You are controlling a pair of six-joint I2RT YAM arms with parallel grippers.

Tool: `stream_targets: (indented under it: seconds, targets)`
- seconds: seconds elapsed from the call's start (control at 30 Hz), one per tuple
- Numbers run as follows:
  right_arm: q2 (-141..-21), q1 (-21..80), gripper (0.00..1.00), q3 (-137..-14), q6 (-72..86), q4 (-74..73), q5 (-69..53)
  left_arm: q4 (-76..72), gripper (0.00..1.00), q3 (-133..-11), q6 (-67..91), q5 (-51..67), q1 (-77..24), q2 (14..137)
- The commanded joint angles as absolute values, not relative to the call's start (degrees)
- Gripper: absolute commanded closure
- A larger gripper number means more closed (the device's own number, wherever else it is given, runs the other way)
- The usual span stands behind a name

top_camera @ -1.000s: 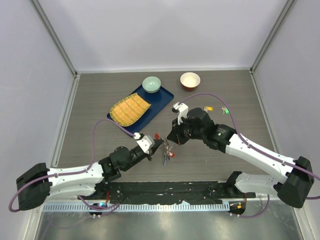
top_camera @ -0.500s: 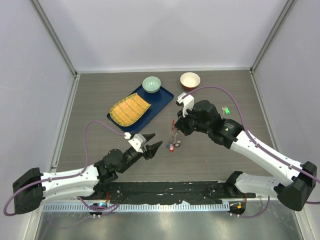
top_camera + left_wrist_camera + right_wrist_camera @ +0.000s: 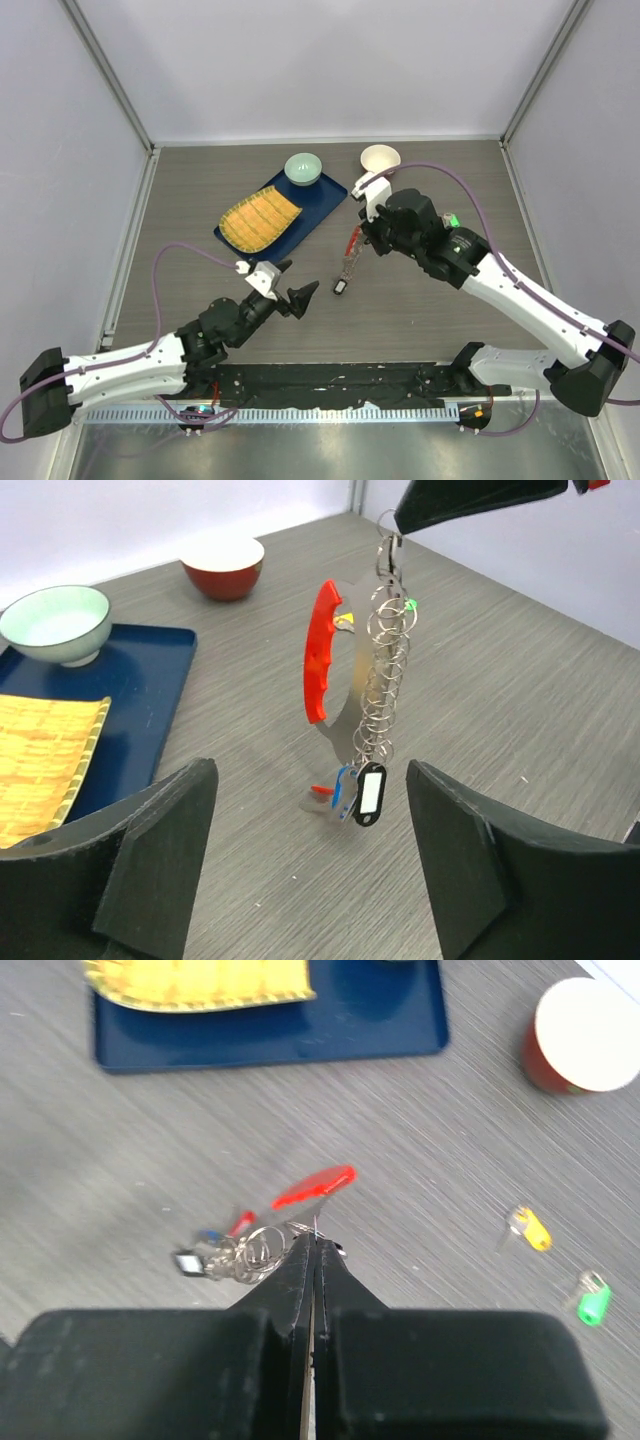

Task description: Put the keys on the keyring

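Observation:
The keyring is a silver chain of rings with a red oval loop. It hangs from my right gripper, which is shut on its top ring. Blue, red and black tags dangle at its lower end, well above the table. My left gripper stands open, near and left of the hanging chain, with nothing between its fingers. A yellow key and a green key lie apart on the table to the right. The green key shows beside the right arm.
A blue tray with a yellow woven mat lies at the back left. A pale green bowl sits on the tray's far corner. A red bowl, white inside, stands further right. Grey walls surround the table.
My left gripper let go of the keyring, opened and drew back toward the near left. My right gripper carried the keyring up and away, so it now hangs free.

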State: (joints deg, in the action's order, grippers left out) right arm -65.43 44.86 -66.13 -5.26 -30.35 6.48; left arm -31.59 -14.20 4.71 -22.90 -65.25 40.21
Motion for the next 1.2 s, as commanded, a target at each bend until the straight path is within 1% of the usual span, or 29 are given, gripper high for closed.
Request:
stream_targets:
  seconds: [0.0,0.13,0.2,0.3,0.47,0.53,0.7,0.8,0.87,1.0,1.17]
  targets:
    - [-68.0,42.3,0.99,-68.6,-7.8,-30.1,16.4,-23.7,0.15,-19.2,7.7,-28.8,-65.5,38.6]
    - [-69.9,37.5,0.99,-69.4,-6.9,-26.6,17.1,-15.5,0.07,-22.4,11.7,-36.2,-65.5,38.3]
    - [-70.7,35.8,0.99,-70.0,-6.7,-24.6,19.1,-10.4,0.04,-24.0,14.0,-40.4,-65.4,38.1]
    - [-71.0,35.1,0.99,-70.8,-6.7,-22.0,17.4,-4.1,0.01,-25.7,16.3,-43.3,-65.3,37.7]
    - [-73.2,35.1,0.99,-68.6,-2.0,-21.9,4.1,1.6,0.01,-26.5,19.3,-46.5,-65.2,35.3]
    - [-73.5,35.0,0.99,-64.7,-0.2,-21.2,0.8,2.8,0.0,-26.7,20.1,-47.3,-65.1,33.8]
    - [-74.1,35.2,0.99,-54.6,9.9,-14.0,-13.9,7.9,0.0,-28.4,21.6,-49.4,-65.0,30.7]
    - [-76.5,35.6,0.99,-49.0,14.9,-9.2,-19.9,9.9,0.0,-29.0,21.7,-49.9,-65.0,28.7]
    - [-78.2,36.4,0.99,-45.9,16.7,-7.2,-21.4,11.0,0.0,-29.2,21.8,-49.8,-65.0,27.7]
    - [-81.2,36.7,0.99,-44.4,17.3,-11.6,-18.5,12.4,0.0,-29.1,22.3,-49.5,-65.0,26.2]
    - [-78.2,36.7,0.98,-42.2,16.8,-17.4,-7.5,13.4,0.0,-28.7,23.5,-50.5,-65.0,27.2]
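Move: The keyring hangs from the shut right gripper, its middle about 8 cm below the fingertips and 2 cm to their left. The bare table where it goes lies roughly 22 cm below that hand, 2 cm left and level fore-and-aft; from it the yellow-tagged key is some 15 cm farther out and 16 cm right, and the blue tray 14 cm farther out and 18 cm left. From the left hand that spot is about 8 cm ahead, 10 cm right, 17 cm down. Keep the right gripper shut on the keyring and swing it some 9 cm forward and to the right, then draw it back and left while lowering it about 20 cm to the table, tipping the fingers down nearly 40 degrees to lay the keyring out. Meanwhile take the left gripper some 10 cm left, away from the keyring, opening it the rest of the way and turning it counter-clockwise. ##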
